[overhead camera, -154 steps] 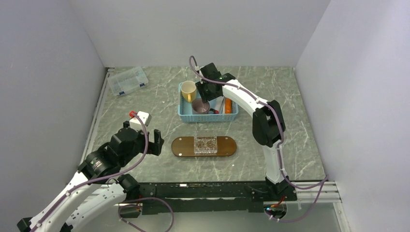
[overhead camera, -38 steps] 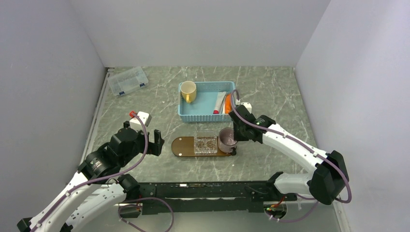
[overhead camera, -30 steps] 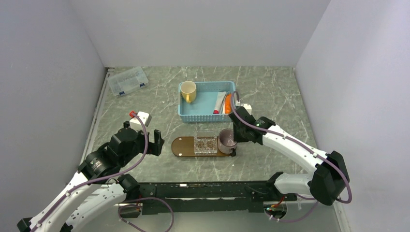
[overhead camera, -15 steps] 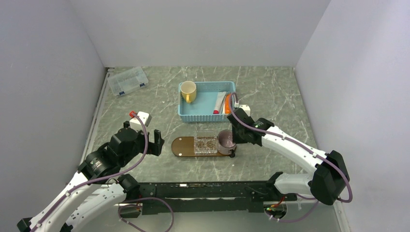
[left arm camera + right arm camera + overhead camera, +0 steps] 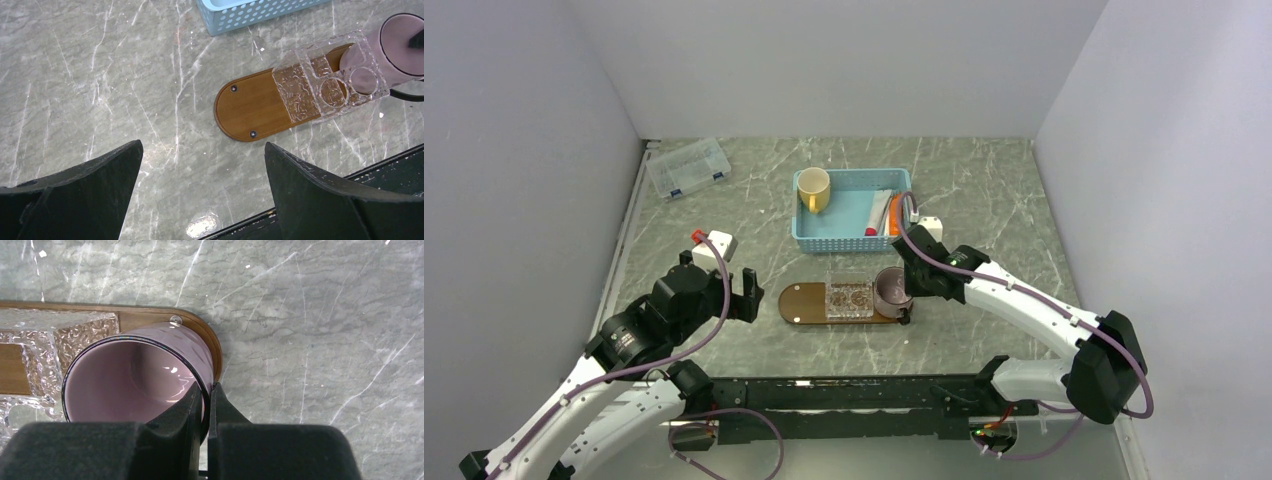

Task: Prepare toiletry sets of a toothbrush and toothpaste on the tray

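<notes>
The dark brown tray point(image 5: 802, 302) point(image 5: 250, 107) lies mid-table with a clear square holder point(image 5: 850, 299) point(image 5: 325, 82) on its middle. A purple mug point(image 5: 891, 290) point(image 5: 130, 380) stands upright on the tray's right end. My right gripper point(image 5: 911, 285) point(image 5: 208, 390) is shut on the mug's rim, one finger inside and one outside. The white toothpaste tube and the orange toothbrush case point(image 5: 894, 215) lie side by side in the blue basket point(image 5: 854, 241). My left gripper point(image 5: 742, 295) point(image 5: 202, 145) hangs open over bare table, left of the tray.
A yellow mug point(image 5: 814, 188) stands in the basket's left end. A clear lidded box point(image 5: 688, 167) sits at the back left. White walls close in the table on three sides. The basket's near wall point(image 5: 250, 12) lies just behind the tray.
My right gripper and the purple mug have moved from the blue basket to the tray's right end. The left arm has not moved.
</notes>
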Controlling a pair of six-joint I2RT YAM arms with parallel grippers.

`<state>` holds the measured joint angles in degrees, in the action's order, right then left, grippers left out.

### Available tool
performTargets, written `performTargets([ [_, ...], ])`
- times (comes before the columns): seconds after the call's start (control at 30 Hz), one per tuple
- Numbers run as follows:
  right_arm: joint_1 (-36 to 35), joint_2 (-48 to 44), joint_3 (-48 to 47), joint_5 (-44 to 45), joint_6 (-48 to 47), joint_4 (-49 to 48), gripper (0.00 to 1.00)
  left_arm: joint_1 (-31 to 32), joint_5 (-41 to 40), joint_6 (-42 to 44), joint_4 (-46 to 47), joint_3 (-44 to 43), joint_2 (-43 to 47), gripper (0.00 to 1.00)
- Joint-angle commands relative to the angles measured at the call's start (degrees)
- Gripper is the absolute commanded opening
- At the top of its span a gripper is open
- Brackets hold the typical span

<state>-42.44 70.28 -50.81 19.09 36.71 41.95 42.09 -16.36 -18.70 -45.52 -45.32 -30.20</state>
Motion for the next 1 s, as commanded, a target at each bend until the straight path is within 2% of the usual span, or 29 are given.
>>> performTargets([
  [0.0,-0.39,-0.93,-0.11,1.30,1.66,-3.61,0.08,0.17,0.35,0.50,0.87,-0.39,0.18,0.99],
  [0.23,-0.71,-0.43,0.01,1.12,1.68,-3.99,0.10,0.15,0.36,0.46,0.87,-0.47,-0.14,0.99],
  [0.4,-0.78,-0.58,-0.33,1.30,1.68,-3.91,0.15,0.14,0.34,0.50,0.87,-0.42,-0.27,0.99],
  [0.87,-1.03,-0.89,-3.29,2.33,1.37,-1.72,0.41,0.17,0.34,0.57,1.12,-0.39,-0.78,0.99],
  [0.97,-0.94,-1.09,-5.66,3.19,0.50,-0.12,0.43,0.17,-0.07,0.85,1.24,-0.92,-1.61,0.99],
])
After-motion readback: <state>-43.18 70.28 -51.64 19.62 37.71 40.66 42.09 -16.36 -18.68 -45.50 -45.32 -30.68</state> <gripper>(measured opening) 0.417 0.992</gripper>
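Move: The mug stands upright on the tray's right end, my right fingertips at the right side of its rim; its middle is about 4 cm to the left and some 4 cm lower. The clear holder, about 11 cm to my right hand's left and level fore-and-aft, sits low on the tray. The toothpaste in the basket is roughly 17 cm ahead and 6 cm left. From my idle left hand, the mug lies about 29 cm right, 4 cm ahead and well below. I spread my right fingers to not quite half open, letting go of the mug's rim, with one fingertip inside the mug and the other outside. The hand barely travels as they part, easing about 1 cm left towards the mug's middle and, right at the end, starting to rise by half a centimetre or so. ##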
